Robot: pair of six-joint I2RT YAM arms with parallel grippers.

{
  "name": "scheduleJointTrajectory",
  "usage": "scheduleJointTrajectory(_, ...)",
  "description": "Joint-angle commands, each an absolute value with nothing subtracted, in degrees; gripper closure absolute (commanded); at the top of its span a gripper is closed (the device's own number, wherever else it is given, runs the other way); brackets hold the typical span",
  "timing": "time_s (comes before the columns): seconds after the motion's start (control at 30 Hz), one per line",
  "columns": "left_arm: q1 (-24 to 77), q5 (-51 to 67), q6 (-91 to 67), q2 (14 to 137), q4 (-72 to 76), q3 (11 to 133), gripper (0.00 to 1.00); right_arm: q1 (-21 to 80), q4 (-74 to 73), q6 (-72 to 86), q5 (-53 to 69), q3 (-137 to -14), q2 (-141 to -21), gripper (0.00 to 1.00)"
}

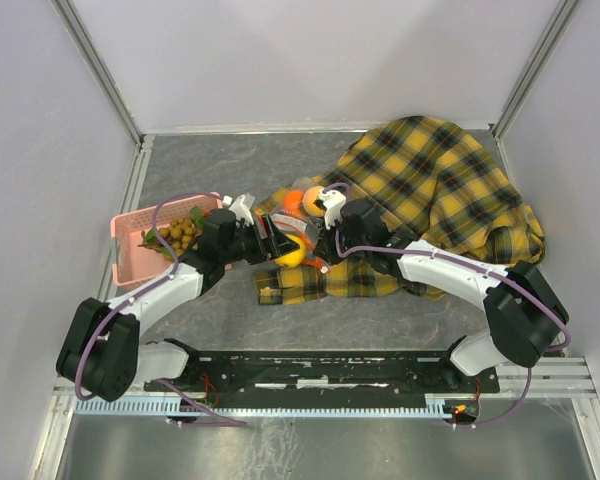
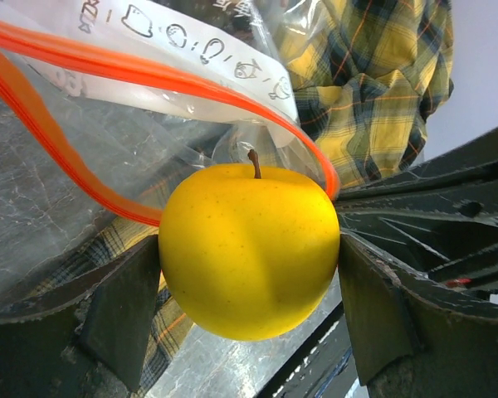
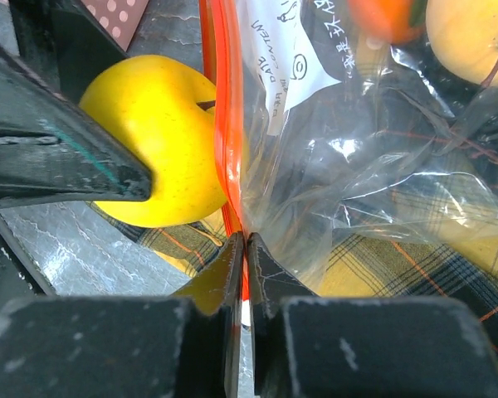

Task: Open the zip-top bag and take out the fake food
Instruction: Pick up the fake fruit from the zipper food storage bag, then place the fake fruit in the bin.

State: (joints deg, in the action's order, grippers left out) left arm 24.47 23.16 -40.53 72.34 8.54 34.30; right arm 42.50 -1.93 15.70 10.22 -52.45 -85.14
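My left gripper (image 2: 249,282) is shut on a yellow apple (image 2: 249,249), a piece of the fake food, one finger pressed to each side of it. It holds the apple just outside the mouth of the zip-top bag (image 2: 83,166), whose orange zip strip (image 2: 149,75) loops open behind it. My right gripper (image 3: 245,249) is shut on that zip strip (image 3: 224,124), at the edge next to the apple (image 3: 162,124). An orange fruit (image 3: 382,16) and a yellow fruit (image 3: 473,33) lie inside the clear bag (image 3: 357,166). From above, both grippers meet at the bag (image 1: 302,212).
The bag rests on the near-left corner of a yellow-black plaid cloth (image 1: 440,190) that covers the right of the table. A pink basket (image 1: 130,240) at the left holds a tan grape bunch (image 1: 180,235). Grey walls close in the table on three sides.
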Motion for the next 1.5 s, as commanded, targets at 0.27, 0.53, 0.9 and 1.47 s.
scheduleJointTrajectory(0.27, 24.35, 19.18, -36.85, 58.61, 2.32, 34.82, 0.94, 42.73, 0.96, 17.26, 8.96, -53.64, -84.5, 0.92)
scheduleJointTrajectory(0.53, 22.96, 6.98, -31.37, 52.89, -10.21, 40.49, 0.97, 42.63, 1.47, 17.62, 9.37, -53.08, -84.42, 0.92)
scheduleJointTrajectory(0.9, 11.22, 6.4, -26.08, 51.52, -18.97, 44.83, 0.97, 42.68, 1.4, 17.62, 9.75, -53.17, -84.95, 0.91)
scheduleJointTrajectory(1.47, 2.29, -6.49, -29.1, 61.94, -21.71, 50.94, 0.97, 42.7, 1.17, 17.75, 10.42, -53.7, -85.99, 0.91)
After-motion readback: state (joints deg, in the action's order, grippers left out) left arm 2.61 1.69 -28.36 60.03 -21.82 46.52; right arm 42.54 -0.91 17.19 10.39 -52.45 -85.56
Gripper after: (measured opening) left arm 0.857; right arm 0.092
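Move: Some 28 cm to the left of the left hand, 3 cm ahead and roughly 5 cm lower, is the middle of the pink bin; the hand already grips the yellow apple at the bag's mouth. The tomatoes lie in the bin about 19 cm left and 8 cm ahead, the longans 25 cm left and 3 cm ahead. The orange, still bagged, is about 12 cm straight ahead. From the right hand the bin is about 37 cm left, 4 cm ahead. Lifting the yellow apple clear of the bag's mouth, the left hand first rises about 5 cm, drawing back slightly, then sweeps some 19 cm left and a little forward to over the bin's right side. It turns about 35 degrees counter-clockwise and sinks slightly at the end, grip kept, while the right hand stays put, still pinching the bag's rim. ##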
